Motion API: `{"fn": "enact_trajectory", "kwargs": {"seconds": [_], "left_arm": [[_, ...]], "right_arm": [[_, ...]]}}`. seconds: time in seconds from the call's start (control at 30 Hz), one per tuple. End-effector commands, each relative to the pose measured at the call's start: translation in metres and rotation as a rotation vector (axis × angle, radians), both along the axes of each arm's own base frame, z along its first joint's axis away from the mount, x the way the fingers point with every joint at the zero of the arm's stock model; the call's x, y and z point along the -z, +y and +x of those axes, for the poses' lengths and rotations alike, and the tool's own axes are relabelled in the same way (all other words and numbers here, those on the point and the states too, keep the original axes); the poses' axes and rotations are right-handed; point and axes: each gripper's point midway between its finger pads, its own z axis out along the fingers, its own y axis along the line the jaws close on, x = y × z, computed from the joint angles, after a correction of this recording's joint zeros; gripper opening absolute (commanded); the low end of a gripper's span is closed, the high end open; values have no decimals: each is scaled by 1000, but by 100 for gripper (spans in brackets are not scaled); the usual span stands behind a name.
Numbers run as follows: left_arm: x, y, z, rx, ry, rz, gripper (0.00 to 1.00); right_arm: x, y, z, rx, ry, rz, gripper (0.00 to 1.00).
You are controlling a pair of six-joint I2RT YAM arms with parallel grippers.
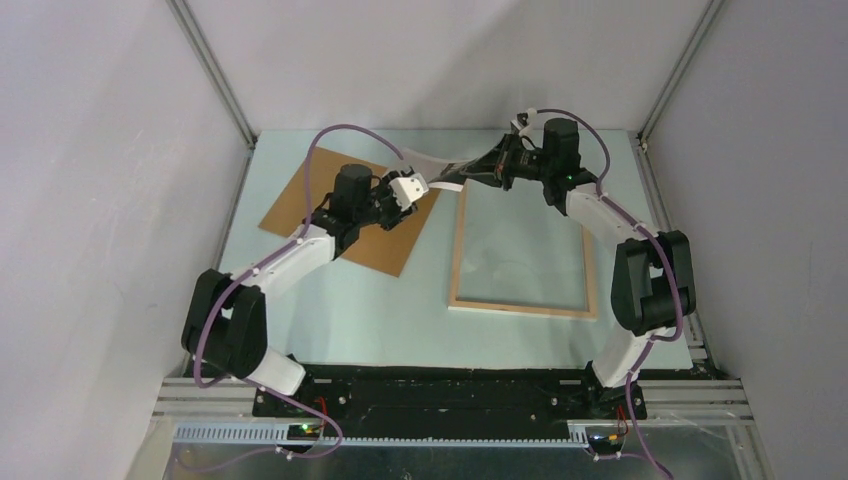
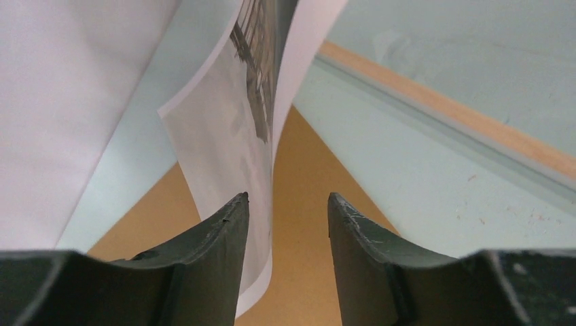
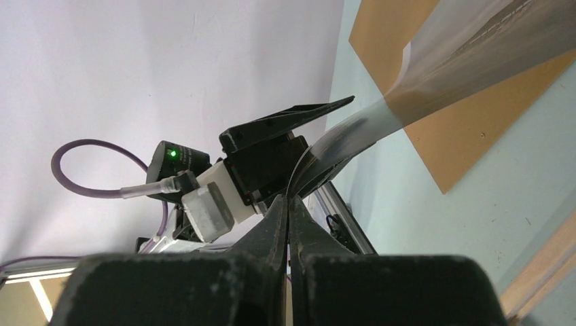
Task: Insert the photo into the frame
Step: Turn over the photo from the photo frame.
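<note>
The photo (image 1: pixel 447 178) hangs bowed in the air between both grippers, above the table's far middle. My right gripper (image 3: pixel 289 204) is shut on one edge of it (image 3: pixel 475 54). My left gripper (image 2: pixel 288 204) stands open around the opposite edge: the print (image 2: pixel 231 136) lies against the left finger, with a gap to the right finger. The frame (image 1: pixel 523 250) lies flat at centre right, pale wood edges up, clear pane in the middle. Its rail (image 2: pixel 441 109) runs across the left wrist view.
A plain brown backing board (image 1: pixel 350 215) lies flat left of the frame, under my left gripper (image 1: pixel 425 183); it also fills the ground between the left fingers (image 2: pixel 306 224). White enclosure walls stand close on the left, right and back.
</note>
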Motion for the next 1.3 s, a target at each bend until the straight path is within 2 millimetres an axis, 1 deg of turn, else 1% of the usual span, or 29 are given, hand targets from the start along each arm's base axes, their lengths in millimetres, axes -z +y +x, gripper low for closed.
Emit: {"fn": "enact_trajectory", "kwargs": {"seconds": [0.0, 0.13, 0.17, 0.3, 0.33, 0.37, 0.4, 0.43, 0.5, 0.67, 0.7, 0.73, 0.77, 0.8, 0.83, 0.87, 0.9, 0.93, 0.97, 1.0, 1.03, 1.07, 1.1, 1.13, 1.17, 1.2, 1.23, 1.27], "left_arm": [[-25, -25, 7, 57, -37, -87, 50], [-19, -31, 10, 66, -13, -100, 46], [-20, -33, 11, 70, -11, -107, 45], [-19, -36, 10, 72, 8, -122, 35], [-19, -37, 9, 74, 10, -125, 30], [-18, -36, 9, 73, 12, -125, 28], [-19, -36, 8, 75, 12, -127, 21], [-19, -37, 7, 74, 16, -131, 13], [-24, -37, 6, 74, 17, -146, 2], [-47, -40, 2, 54, 31, -215, 0], [-55, -41, -1, 58, 31, -229, 0], [-57, -41, -4, 52, 55, -245, 0], [-69, -42, -5, 55, 48, -266, 0], [-69, -42, -9, 45, 85, -279, 0], [-81, -44, -11, 50, 81, -301, 0], [-87, -44, -15, 42, 110, -326, 0], [-98, -46, -16, 45, 107, -347, 0], [-103, -47, -21, 40, 140, -374, 0], [-116, -49, -21, 42, 138, -397, 0], [-121, -52, -25, 37, 174, -434, 0], [-133, -53, -26, 38, 175, -459, 0], [-139, -56, -30, 34, 214, -498, 0], [-151, -59, -32, 29, 237, -541, 0], [-155, -62, -34, 35, 250, -553, 0], [-167, -65, -36, 29, 273, -595, 0], [-170, -69, -39, 33, 295, -610, 0], [-182, -72, -42, 31, 319, -647, 0], [-185, -75, -43, 36, 343, -665, 0]], "right_arm": [[-32, -3, -9, -14, -91, 40, 0], [-32, -4, -8, -12, -90, 42, 0], [-33, -4, -8, -12, -90, 43, 0], [-33, -6, -8, -6, -93, 44, 0], [-33, -7, -7, -5, -93, 44, 0], [-34, -8, -7, -2, -94, 44, 0], [-33, -8, -7, -1, -96, 43, 0], [-34, -9, -7, 3, -98, 43, 0], [-35, -10, -7, 6, -102, 43, 0], [-44, -20, -6, 29, -127, 46, 0], [-45, -22, -6, 33, -129, 45, 3], [-49, -25, -6, 42, -139, 45, 13], [-51, -29, -5, 51, -145, 45, 19], [-56, -31, -7, 55, -157, 45, 32], [-58, -35, -6, 66, -164, 44, 38], [-63, -38, -7, 72, -179, 42, 51], [-65, -43, -6, 84, -185, 40, 59], [-70, -46, -8, 93, -198, 38, 72], [-73, -52, -6, 108, -206, 37, 77], [-79, -56, -9, 116, -228, 35, 84], [-82, -64, -7, 136, -238, 32, 87], [-89, -70, -9, 147, -256, 32, 90], [-97, -81, -9, 173, -282, 29, 91], [-101, -87, -9, 188, -292, 27, 92], [-110, -100, -11, 217, -321, 24, 93], [-114, -104, -13, 225, -333, 22, 93], [-124, -123, -14, 269, -367, 14, 93], [-130, -140, -12, 311, -384, 5, 93]]}}
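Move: The photo, still pinched at its right end by the right hand, slants down so that its middle is about 6 cm ahead of the left hand, 5 cm to its right and 2 cm above, its near edge reaching the half-open fingers. From the left hand the wooden frame is some 24 cm right and 2 ahead, the brown board 11 cm left and 9 ahead, both roughly 15 below. From the right hand the photo's middle is about 5 cm ahead, 5 left and 8 below. The photo's near edge is pinched by the left hand, which eases about 2.5 cm to the right as its half-open fingers shut. The right hand holds nearly still until that grip is made, then opens wide and draws away right and up, about 8 cm each way. The left hand carries the photo up some 13 cm, drifting right, its fingertips tilting upward. ##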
